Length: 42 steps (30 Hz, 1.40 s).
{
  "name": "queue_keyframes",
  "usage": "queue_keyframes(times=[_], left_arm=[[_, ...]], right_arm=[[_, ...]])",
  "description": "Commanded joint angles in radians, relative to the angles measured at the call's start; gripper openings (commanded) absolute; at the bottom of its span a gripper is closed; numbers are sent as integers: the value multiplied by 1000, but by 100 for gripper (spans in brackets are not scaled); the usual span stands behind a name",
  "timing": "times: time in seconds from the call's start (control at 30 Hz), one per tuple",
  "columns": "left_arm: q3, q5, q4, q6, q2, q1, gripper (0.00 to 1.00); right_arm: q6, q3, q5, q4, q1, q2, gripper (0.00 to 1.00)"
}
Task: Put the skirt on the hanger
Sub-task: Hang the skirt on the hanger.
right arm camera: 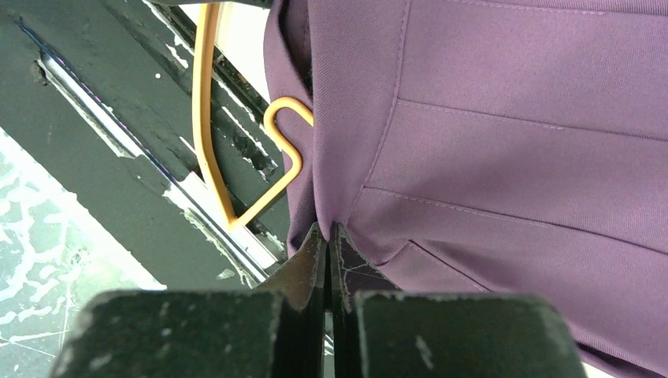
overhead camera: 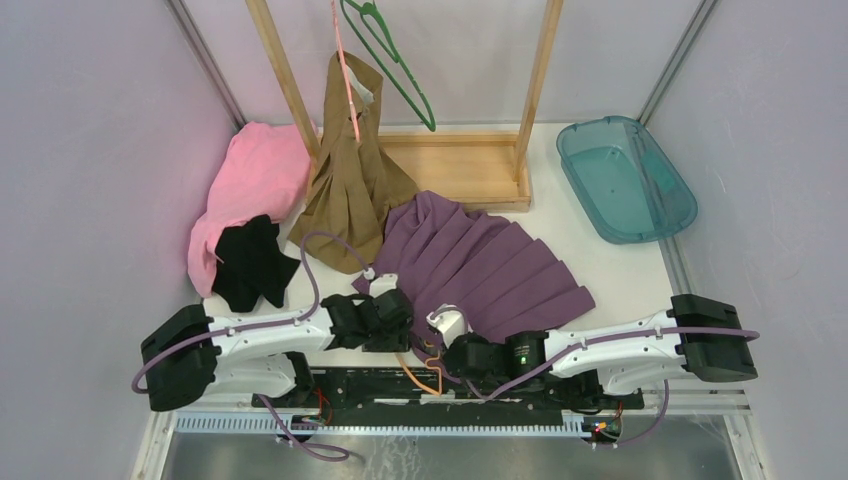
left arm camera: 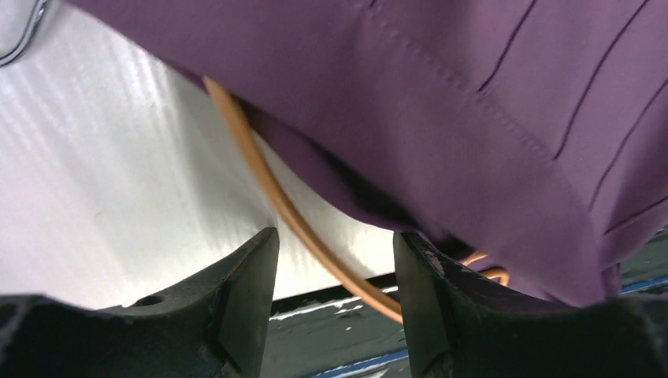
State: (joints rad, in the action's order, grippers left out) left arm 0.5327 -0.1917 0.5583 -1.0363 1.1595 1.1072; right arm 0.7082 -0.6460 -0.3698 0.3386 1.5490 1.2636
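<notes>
The purple pleated skirt (overhead camera: 490,265) lies spread on the table, its waist end toward the arms. An orange wire hanger (overhead camera: 420,378) sticks out from under that end at the table's front edge. My left gripper (overhead camera: 405,318) is open; in the left wrist view the hanger wire (left arm camera: 260,165) runs under the skirt (left arm camera: 441,94) and through the gap of the gripper (left arm camera: 337,236), unclamped. My right gripper (overhead camera: 445,345) is shut on the skirt's edge. In its wrist view the gripper (right arm camera: 327,230) pinches a fold of skirt (right arm camera: 488,142) beside the hanger's bend (right arm camera: 206,118).
A wooden rack (overhead camera: 465,170) stands at the back with a green hanger (overhead camera: 395,60) and a tan garment (overhead camera: 350,175) hanging from it. Pink cloth (overhead camera: 255,185) and black cloth (overhead camera: 255,262) lie at the left. A teal bin (overhead camera: 625,178) sits at the right.
</notes>
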Motion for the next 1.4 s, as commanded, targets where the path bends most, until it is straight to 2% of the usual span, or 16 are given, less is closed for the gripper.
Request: queue_keyframes(times=[0.0, 0.07, 0.2, 0.37, 0.47, 0.83, 0.97, 1.37], left_arm=[[1, -28, -104, -55, 69, -1, 63], [6, -25, -111, -52, 95, -1, 59], [12, -19, -104, -45, 125, 0, 41], [10, -41, -55, -38, 140, 0, 25], [10, -44, -56, -35, 137, -1, 5], [132, -96, -46, -36, 15, -23, 3], [157, -94, -113, -41, 31, -41, 3], [254, -206, -146, -65, 127, -45, 3]], right_arm=[[3, 10, 8, -9, -2, -19, 1], [3, 11, 12, -9, -2, -21, 1], [2, 17, 12, -14, -1, -27, 1], [2, 34, 8, -26, -1, -26, 1], [0, 45, 12, -37, -2, -17, 1], [-15, 56, -3, -27, 5, -14, 1], [-36, 14, -35, 4, 31, 10, 1], [-87, -123, -111, 89, 114, 74, 1]])
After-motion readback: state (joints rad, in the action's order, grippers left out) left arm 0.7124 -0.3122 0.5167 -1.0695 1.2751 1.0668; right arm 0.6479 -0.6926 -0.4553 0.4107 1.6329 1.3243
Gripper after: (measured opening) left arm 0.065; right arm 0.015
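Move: Just right of the open left hand, about 2 cm over, 1 cm farther out and 1 cm lower, runs the bare stretch of the orange hanger's bar that its fingers will shut on. The purple skirt's middle lies some 13 cm ahead and 12 cm right of this hand; the brown skirt's lower hem is roughly 16 cm ahead and 7 cm left. From the right hand, that bar stretch is about 5 cm left, 3 cm ahead and 3 cm lower. Easing about 2 cm right and a little forward, the left hand closes its open fingers on the hanger bar, pinches it, then carries it some 4 cm forward and 4 cm up, drifting right. The right hand keeps its pinch on the skirt's waistband, easing roughly 2 cm down and 1.5 cm right, then coming back up about 1 cm and tilting slightly. ##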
